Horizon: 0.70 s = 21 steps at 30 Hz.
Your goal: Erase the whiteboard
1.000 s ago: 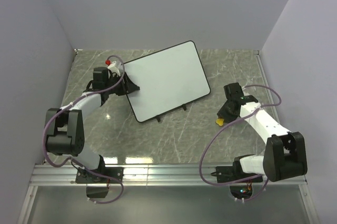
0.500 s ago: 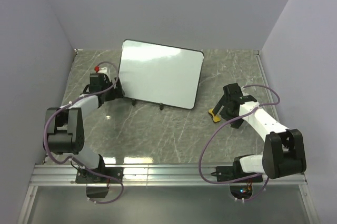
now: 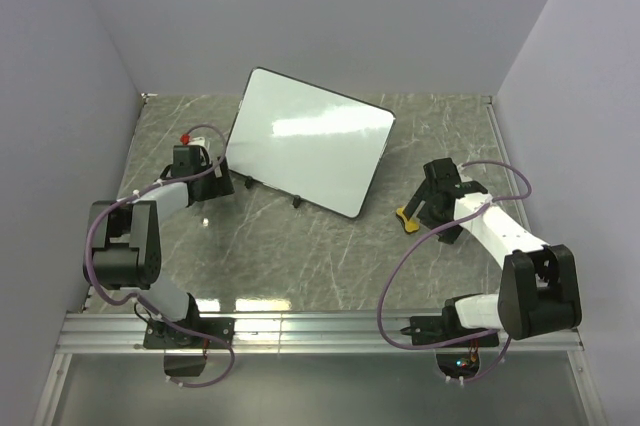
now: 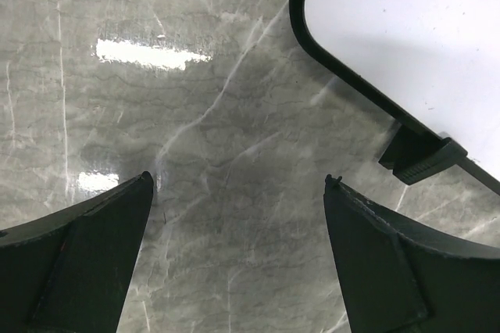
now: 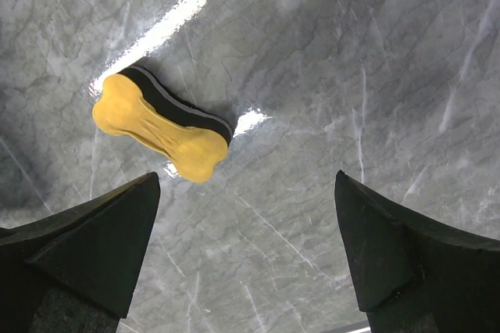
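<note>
The whiteboard stands on its long edge on two small black feet, leaning back, its white face clean with only a light glare. In the left wrist view its rounded black-framed corner and one foot show at the upper right. My left gripper is open and empty just left of the board's lower corner, not touching it. The small yellow eraser lies on the table. My right gripper is open and empty just beside it.
The grey marble table is bounded by pale walls on the left, back and right. A metal rail runs along the near edge by the arm bases. A red-tipped part sits on the left arm's wrist.
The whiteboard went from lying flat to standing on its feet, then turned slightly. My left gripper has let go and drawn back. The right gripper released the eraser onto the table.
</note>
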Tool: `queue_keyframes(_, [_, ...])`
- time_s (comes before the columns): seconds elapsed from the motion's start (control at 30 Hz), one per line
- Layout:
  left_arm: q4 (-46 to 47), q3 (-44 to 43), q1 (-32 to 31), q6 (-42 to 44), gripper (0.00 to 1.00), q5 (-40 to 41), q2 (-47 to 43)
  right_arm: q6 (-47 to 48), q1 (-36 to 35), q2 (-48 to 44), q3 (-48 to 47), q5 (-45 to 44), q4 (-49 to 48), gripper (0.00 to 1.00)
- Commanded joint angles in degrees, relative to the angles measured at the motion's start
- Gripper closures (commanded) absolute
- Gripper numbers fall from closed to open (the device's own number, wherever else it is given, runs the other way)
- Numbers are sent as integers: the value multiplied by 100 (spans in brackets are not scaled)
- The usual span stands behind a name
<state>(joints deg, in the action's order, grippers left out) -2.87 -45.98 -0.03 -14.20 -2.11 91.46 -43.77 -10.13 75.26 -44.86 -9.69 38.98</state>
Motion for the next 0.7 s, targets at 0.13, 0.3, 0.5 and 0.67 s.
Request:
queue_keyframes(0.13, [138, 62, 170, -22, 5, 88, -365, 105, 37, -29, -5, -138, -145, 1])
queue_keyframes(0.3, [-11, 36, 381, -311, 5, -297, -918, 544, 3, -371, -320, 124, -127, 2])
queue_keyframes(0.5, [-406, 238, 390, -716, 1, -448, -2059, 1344, -261, -706, -1180, 1275, -233, 2])
queue_keyframes(0.67, [-784, 212, 338, -962, 0, -1045, -2764, 1468, -664, -732, -1867, 2472, -277, 1])
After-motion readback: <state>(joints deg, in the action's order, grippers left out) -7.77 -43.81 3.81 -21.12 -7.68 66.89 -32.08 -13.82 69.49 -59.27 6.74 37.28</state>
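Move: The released yellow eraser lies about 4 cm to the right hand's left and 2 cm ahead, a couple of centimetres below it. The whiteboard's near corner is some 17 cm left and 3 cm ahead of that hand, its middle about 29 cm left and 22 cm ahead. From the left hand, the whiteboard's middle lies some 23 cm right and 13 cm ahead, its nearest corner about 3 cm right and 7 cm ahead, both roughly level with the hand. Both empty hands climb away from the table, fingers staying wide open. After a short rest the right hand leaves the eraser, rising about 12 cm while swinging left and forward towards the whiteboard, turning some 20 degrees counter-clockwise and tipping its fingers up. The left hand, after edging slightly left, rises about as far, nearly straight up, its fingers tilting upward. ##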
